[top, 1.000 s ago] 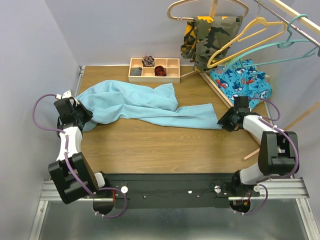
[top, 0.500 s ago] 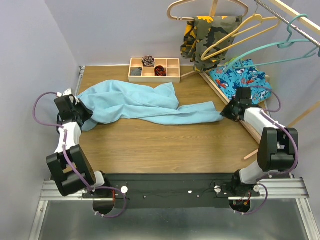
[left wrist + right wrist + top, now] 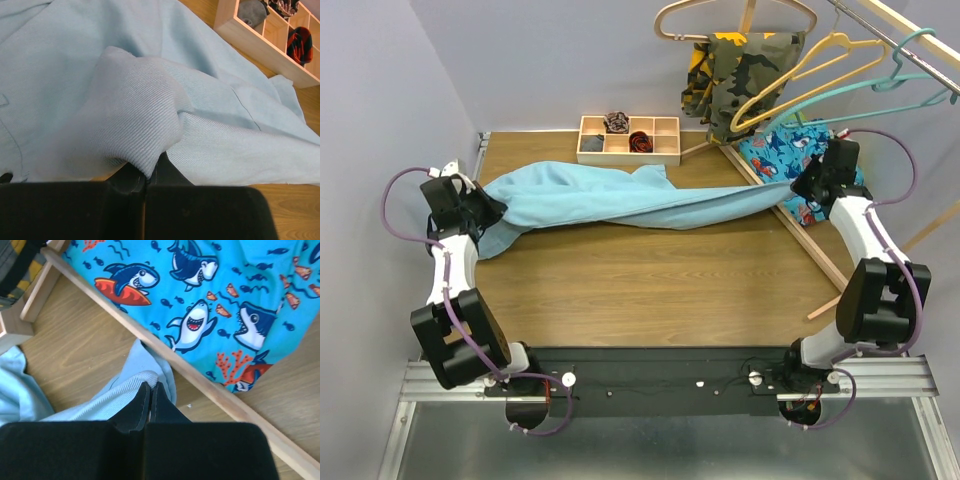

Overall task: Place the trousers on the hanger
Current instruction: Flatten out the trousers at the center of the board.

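Observation:
The light blue trousers stretch across the table from left to right, lifted into a twisted band. My left gripper is shut on their left end; in the left wrist view a fold of the trousers is pinched between the shut fingers. My right gripper is shut on the right end, and the trousers bunch at its tips over the rack's wooden base bar. The teal hanger hangs on the rail at the upper right, above and behind my right gripper.
A yellow hanger and a pale wooden hanger hang by the teal one, with a camouflage garment. Shark-print cloth lies under the rack. A wooden compartment tray sits at the back.
My right gripper shut on the trousers' right end and carried it up and back toward the rack, pulling the cloth taut. The left gripper kept its hold and rose slightly.

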`<state>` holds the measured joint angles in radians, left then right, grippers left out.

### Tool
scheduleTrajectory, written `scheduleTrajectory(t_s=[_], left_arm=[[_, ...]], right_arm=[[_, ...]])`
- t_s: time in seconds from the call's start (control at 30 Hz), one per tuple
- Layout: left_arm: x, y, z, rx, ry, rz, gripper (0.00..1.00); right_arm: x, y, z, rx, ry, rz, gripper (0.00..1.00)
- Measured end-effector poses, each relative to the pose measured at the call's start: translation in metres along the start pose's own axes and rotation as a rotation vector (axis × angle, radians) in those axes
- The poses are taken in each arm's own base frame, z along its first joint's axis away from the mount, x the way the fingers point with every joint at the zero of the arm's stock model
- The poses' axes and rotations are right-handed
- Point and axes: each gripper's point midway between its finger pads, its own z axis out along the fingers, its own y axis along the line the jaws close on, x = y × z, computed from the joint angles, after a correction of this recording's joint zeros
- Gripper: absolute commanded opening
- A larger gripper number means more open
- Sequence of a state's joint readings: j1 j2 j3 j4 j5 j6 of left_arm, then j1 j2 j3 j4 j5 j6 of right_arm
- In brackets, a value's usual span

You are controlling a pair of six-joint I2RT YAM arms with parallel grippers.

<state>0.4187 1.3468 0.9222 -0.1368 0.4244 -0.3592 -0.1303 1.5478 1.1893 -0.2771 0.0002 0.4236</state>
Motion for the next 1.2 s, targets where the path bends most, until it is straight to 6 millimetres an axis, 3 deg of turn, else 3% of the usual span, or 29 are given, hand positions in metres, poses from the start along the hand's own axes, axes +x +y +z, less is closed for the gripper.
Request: scheduleTrajectory(t_s=[0.23,0.47,0.53,0.57,0.6,0.67,0.7,0.77,0.8,0.87,1.07,1.2], left_arm=[[0.025,-0.001,0.001,0.034,0.051,-0.029,0.00],[0.065,0.008,-0.004,0.024,0.115,-0.064,0.00],[0.070,0.008,-0.007,0.019,0.125,-0.071,0.00],[0.072,0.008,-0.009,0.018,0.126,-0.072,0.00],[0.073,0.009,-0.011,0.015,0.128,-0.075,0.03],[0.076,0.008,-0.017,0.008,0.130,-0.082,0.17],[0.077,0.008,-0.021,0.003,0.127,-0.086,0.32],[0.078,0.010,-0.029,-0.014,0.119,-0.092,0.51],[0.078,0.010,-0.033,-0.023,0.116,-0.104,0.62],[0.074,0.008,-0.042,-0.038,0.094,-0.116,0.72],[0.046,-0.005,-0.065,-0.053,-0.001,-0.099,0.78],[0.027,-0.011,-0.073,-0.074,-0.056,-0.059,0.78]], right_arm=[[0.003,-0.028,-0.003,0.047,-0.013,-0.010,0.01],[0.033,-0.054,-0.003,0.102,0.032,0.024,0.01],[0.041,-0.061,-0.007,0.135,0.039,0.052,0.07],[0.045,-0.065,-0.009,0.151,0.044,0.061,0.16],[0.049,-0.069,-0.013,0.173,0.047,0.081,0.25],[0.056,-0.076,-0.019,0.215,0.055,0.118,0.63],[0.059,-0.079,-0.022,0.231,0.057,0.125,0.68],[0.065,-0.087,-0.029,0.273,0.062,0.153,0.74],[0.067,-0.090,-0.032,0.287,0.063,0.160,0.75],[0.072,-0.095,-0.039,0.308,0.067,0.178,0.76],[0.076,-0.090,-0.063,0.287,0.057,0.204,0.77],[0.071,-0.072,-0.069,0.191,0.049,0.194,0.77]])
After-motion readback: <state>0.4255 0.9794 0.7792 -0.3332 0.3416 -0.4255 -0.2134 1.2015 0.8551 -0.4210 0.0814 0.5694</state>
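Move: Both hands already hold the trousers stretched between them; their middle is about 28 cm right, 4 cm ahead and 12 cm below the left hand, and level with but 38 cm left of the right, 12 cm below it. The compartment box stands some 19 cm ahead and 28 cm right of the left hand. The shark cloth lies about 8 cm ahead, 4 cm right and 13 cm below the right hand. Both hands sweep back (right about 12 cm, left 7) while lowering the trousers, then open, releasing them. ##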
